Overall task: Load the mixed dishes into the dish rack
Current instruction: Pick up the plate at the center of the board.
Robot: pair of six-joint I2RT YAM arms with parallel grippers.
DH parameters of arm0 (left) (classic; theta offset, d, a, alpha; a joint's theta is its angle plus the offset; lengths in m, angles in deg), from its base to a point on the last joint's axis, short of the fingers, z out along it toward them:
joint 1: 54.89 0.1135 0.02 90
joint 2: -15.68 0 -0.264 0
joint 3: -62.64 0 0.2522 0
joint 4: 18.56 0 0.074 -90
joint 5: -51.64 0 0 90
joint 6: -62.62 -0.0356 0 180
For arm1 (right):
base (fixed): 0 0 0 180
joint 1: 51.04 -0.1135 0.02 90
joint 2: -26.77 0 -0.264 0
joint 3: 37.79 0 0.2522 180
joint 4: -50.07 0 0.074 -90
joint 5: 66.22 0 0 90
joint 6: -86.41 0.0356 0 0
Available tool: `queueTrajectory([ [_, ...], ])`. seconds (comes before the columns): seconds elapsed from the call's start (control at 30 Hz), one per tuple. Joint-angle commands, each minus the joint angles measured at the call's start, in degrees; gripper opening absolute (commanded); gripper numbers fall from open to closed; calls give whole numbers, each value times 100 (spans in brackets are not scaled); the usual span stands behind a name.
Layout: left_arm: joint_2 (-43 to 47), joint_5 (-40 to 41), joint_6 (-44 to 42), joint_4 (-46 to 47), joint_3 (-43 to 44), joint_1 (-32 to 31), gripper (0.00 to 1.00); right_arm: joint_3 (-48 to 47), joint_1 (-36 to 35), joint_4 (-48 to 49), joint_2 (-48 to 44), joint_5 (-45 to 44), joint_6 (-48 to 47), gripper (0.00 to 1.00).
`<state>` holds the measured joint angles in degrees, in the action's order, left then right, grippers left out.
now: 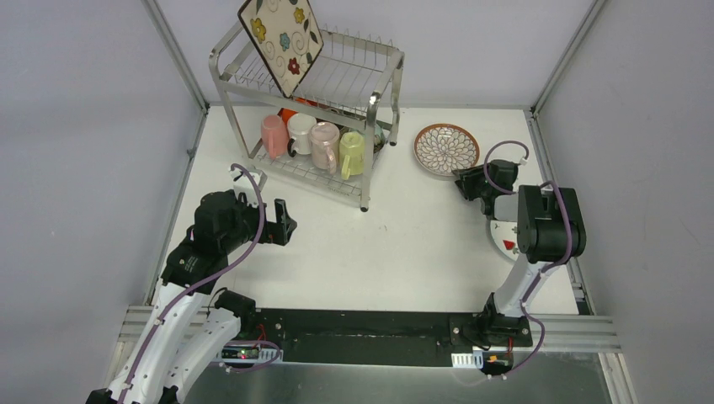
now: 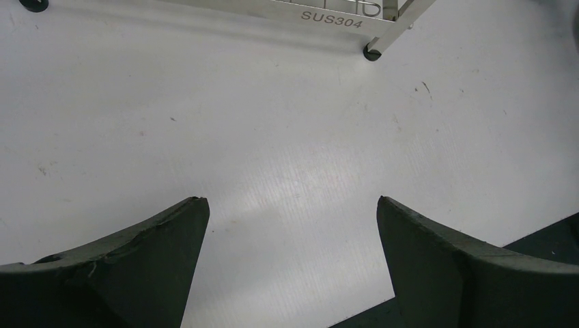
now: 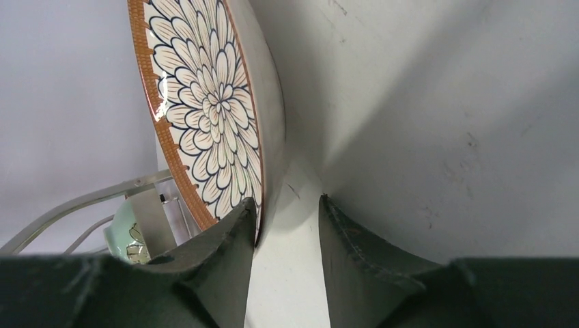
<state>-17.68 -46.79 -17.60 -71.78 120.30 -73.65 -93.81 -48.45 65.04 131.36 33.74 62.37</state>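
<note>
The dish rack (image 1: 389,84) stands at the back, and the square floral plate (image 1: 280,38) leans on its top tier. Several mugs (image 1: 324,143) line the lower tier, with an orange bowl (image 1: 289,112) behind them. The brown-rimmed petal plate (image 1: 446,150) lies on the table to the right of the rack. My right gripper (image 1: 465,182) is at its near edge. In the right wrist view its left finger (image 3: 232,239) touches the plate's rim (image 3: 205,116); the right gripper (image 3: 287,199) is partly open, with the rim in the gap. My left gripper (image 1: 285,222) (image 2: 290,199) hangs wide open and empty over the table.
A white red-marked plate (image 1: 505,240) lies under my right arm near the table's right edge. The rack's foot and lower rail (image 2: 372,51) are just ahead of my left gripper. A mint bowl (image 3: 121,232) shows behind the rack's wire (image 3: 82,205). Grey walls enclose the table.
</note>
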Motion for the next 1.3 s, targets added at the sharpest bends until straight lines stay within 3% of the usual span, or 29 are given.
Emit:
queueTrajectory([
  [0.0, 6, 27, -90, 94, 198, -4, 98, -337, 53, 253, 247, 65, 76, 40],
  [0.23, -23, 18, -110, 95, 203, -4, 98, -549, 66, 10, 484, 68, 50, 33],
  [0.4, -21, 31, -117, 97, 206, -4, 98, -525, 96, -3, 418, 101, 4, 17],
  [0.67, -46, 45, -134, 104, 207, -4, 98, -347, 199, -42, -102, 412, -231, 0],
  [1.03, -35, 100, -109, 101, 215, -4, 98, 79, 251, -945, -1703, 565, -689, 0],
  [1.27, 0, 321, -131, 91, 233, -9, 98, 104, 251, -2643, -3226, 430, -978, 0],
])
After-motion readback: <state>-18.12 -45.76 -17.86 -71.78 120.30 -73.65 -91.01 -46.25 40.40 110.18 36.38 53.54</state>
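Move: The round flower plate's middle lies about 9 cm ahead of the right gripper and 4 cm to its left, only about 1 cm lower, so the fingertips are already at its near right rim. The strawberry plate lies roughly 17 cm back and 20 cm to the right; the yellow mug stands in the rack, some 33 cm left and 5 cm farther out. From the idle left gripper, the flower plate is about 33 cm ahead, 49 cm right and 19 cm below. Ease the half-open right gripper about 2 cm forward onto the flower plate's near right rim and close the fingers until they pinch it. Keeping that pinch, draw back some 8 cm towards the base, rising about 5 cm, nearly all of it late in the pull. ##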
